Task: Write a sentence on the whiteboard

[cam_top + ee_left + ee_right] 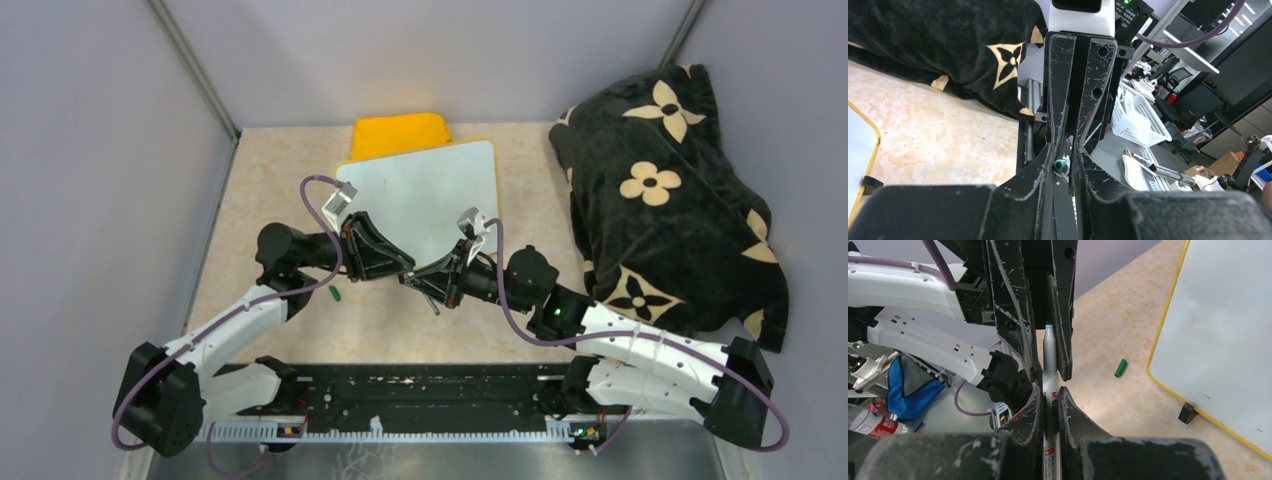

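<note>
The whiteboard (pixel 420 190) lies flat at mid-table, white with a thin yellow rim (pixel 1160 330); no sentence shows on it. My two grippers meet nose to nose just in front of its near edge. My right gripper (pixel 1050 395) is shut on the barrel of a grey marker (pixel 1049 355) with an uncapped green tip. My left gripper (pixel 1063 165) faces it, its jaws drawn in close on both sides of the marker's tip end (pixel 1061 166). From above, the left gripper (pixel 405 272) and right gripper (pixel 425 285) hide most of the marker.
The marker's green cap (pixel 335 294) lies loose on the table left of the grippers. A folded yellow cloth (pixel 398 133) sits behind the board. A black flower-patterned cushion (pixel 665 190) fills the right side. A black clip (pixel 1188 412) sits on the board's near edge.
</note>
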`<action>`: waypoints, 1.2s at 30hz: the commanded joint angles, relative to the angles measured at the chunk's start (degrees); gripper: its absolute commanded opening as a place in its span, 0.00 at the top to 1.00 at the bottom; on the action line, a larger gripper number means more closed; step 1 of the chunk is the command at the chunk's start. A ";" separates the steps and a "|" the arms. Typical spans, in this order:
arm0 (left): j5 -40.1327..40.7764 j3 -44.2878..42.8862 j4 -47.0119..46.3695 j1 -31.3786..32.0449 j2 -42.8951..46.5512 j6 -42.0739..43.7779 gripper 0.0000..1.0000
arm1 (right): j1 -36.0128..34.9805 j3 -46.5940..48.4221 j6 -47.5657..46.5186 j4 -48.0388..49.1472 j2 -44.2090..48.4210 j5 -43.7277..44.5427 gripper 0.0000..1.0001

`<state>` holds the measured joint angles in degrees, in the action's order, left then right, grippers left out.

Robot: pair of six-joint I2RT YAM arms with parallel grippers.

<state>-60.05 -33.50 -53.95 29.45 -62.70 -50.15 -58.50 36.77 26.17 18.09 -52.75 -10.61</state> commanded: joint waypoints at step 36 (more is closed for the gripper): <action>37.72 -0.42 -5.19 1.75 11.70 -15.25 1.00 | -0.57 8.35 12.58 3.43 6.80 10.44 0.34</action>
<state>-29.69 -33.06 -58.37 30.79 -52.34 -62.37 -58.76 41.04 36.34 18.48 -44.82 -2.15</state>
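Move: The uncapped marker is still in the right fingers, its tapered tip already between the left hand's half-closed ones. Its middle lies roughly 2 cm right of the left hand, 1 cm back and 4 cm below, and only about 1 cm below the right hand. From the left hand the whiteboard's middle is some 22 cm ahead, in line sideways, and the green cap about 6 cm ahead and 15 cm left, both nearly 30 cm below. Both hands first hold almost still in mid-air while the left fingers close on the marker's tapered tip end; only then do the right fingers open to about two thirds and release its barrel. Left then lifts the marker about 10 cm, drifting left and a little forward and turning some 30 degrees so its fingers tip upward and swing counter-clockwise, while the right hand, open, rises about 9 cm, backs off some 3 cm to its right and tilts slightly. ##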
